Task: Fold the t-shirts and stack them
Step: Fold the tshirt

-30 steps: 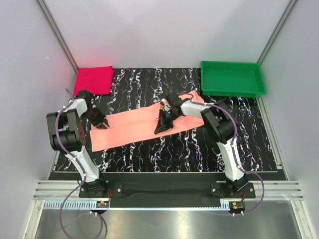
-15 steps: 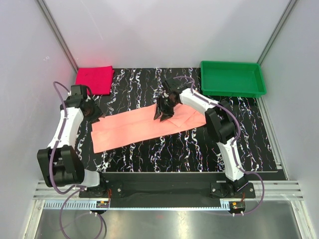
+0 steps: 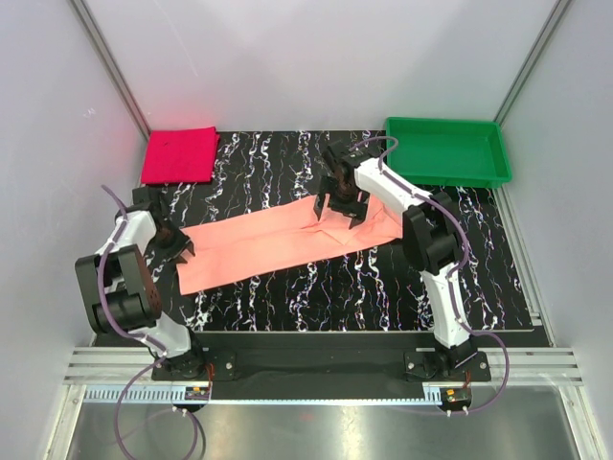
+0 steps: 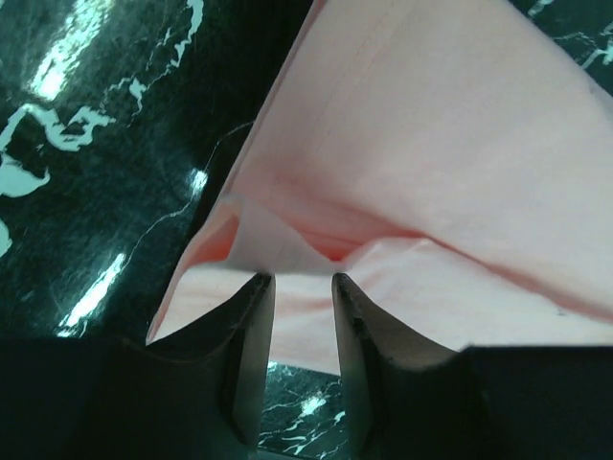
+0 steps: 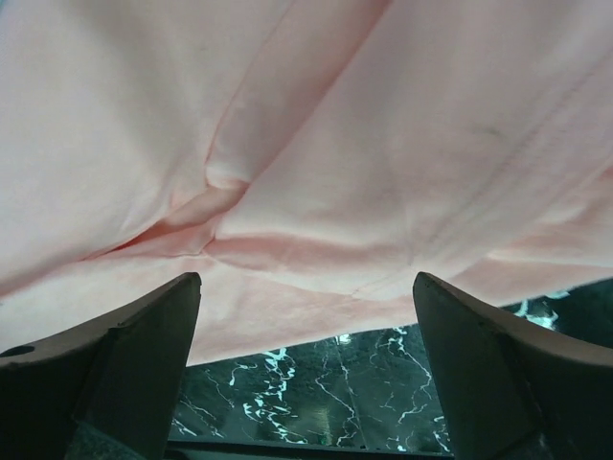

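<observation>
A salmon-pink t-shirt [image 3: 278, 241], folded into a long strip, lies slantwise across the black marble table [image 3: 316, 297]. My left gripper [image 3: 175, 247] is at the strip's left end. In the left wrist view [image 4: 299, 278] its jaws stand a narrow gap apart, their tips at a raised flap of the shirt [image 4: 259, 235], with nothing seen between them. My right gripper [image 3: 343, 206] hovers over the strip's right part. In the right wrist view [image 5: 306, 278] it is wide open and empty above the shirt [image 5: 316, 144]. A red folded shirt [image 3: 179, 153] lies at the back left corner.
A green bin [image 3: 445, 150] stands at the back right corner of the table. White walls close the table in at the back and on both sides.
My right gripper has moved from the middle of the strip towards the back right. My left gripper swung out to the back left, then came back to the strip's left end.
</observation>
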Robot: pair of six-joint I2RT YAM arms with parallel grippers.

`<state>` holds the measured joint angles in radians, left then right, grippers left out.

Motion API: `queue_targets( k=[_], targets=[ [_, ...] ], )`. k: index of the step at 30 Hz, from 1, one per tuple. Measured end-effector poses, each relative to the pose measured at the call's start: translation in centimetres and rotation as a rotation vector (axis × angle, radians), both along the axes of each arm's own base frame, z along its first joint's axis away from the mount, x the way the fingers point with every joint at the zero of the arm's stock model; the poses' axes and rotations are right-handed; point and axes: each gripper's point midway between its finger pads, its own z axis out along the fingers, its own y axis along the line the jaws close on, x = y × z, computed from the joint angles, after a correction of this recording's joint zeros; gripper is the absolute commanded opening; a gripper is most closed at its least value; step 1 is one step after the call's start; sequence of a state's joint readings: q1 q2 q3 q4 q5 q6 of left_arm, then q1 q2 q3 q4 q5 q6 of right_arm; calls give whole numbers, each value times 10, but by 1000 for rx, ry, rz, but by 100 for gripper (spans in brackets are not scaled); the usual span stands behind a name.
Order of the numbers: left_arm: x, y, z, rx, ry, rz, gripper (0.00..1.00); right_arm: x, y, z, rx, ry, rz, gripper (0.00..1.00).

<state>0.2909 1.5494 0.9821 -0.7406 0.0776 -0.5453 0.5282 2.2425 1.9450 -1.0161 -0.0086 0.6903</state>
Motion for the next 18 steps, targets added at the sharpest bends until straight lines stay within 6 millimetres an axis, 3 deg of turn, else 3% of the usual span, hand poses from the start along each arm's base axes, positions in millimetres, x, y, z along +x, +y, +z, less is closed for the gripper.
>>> queue_targets(
  k=[6,10,13,18],
  targets=[
    [-3,3,-31,-34,85,9,37,19,-15,14,-46,-40,-86,100],
    [-1,7,-24,-16,64,21,60,42,-20,12,-67,-78,-129,100],
    [1,8,-6,4,13,32,68,57,-21,-3,-97,-92,-156,100],
    [7,-8,57,78,-186,-9,71,63,-24,-39,-151,-62,-175,99]
  ],
)
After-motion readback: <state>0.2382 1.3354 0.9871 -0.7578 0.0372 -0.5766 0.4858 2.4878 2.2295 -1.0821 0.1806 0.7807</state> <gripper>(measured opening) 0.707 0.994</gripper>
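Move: For my right hand, wide open over the middle of the t-shirt, the folded layer near the shirt's far edge lies some 7 cm ahead, 3 cm right and 5 below. The shirt's near edge is about 11 cm back, straight below my line; the green tray's middle is 16 ahead and 27 right. At my left hand, the raised flap on the shirt's left end stands about 1 cm ahead and 2 below; the red pile is 24 cm straight ahead. I carry my right hand forward about 6 cm and a little right, fingers kept wide open, rising slightly first and then sinking some 5 cm onto the folded layer near the shirt's far edge, turning about 10 degrees clockwise. Meanwhile I press my left fingers down 3 cm onto the flap, spread them, and lift clear by nearly 9 cm. ##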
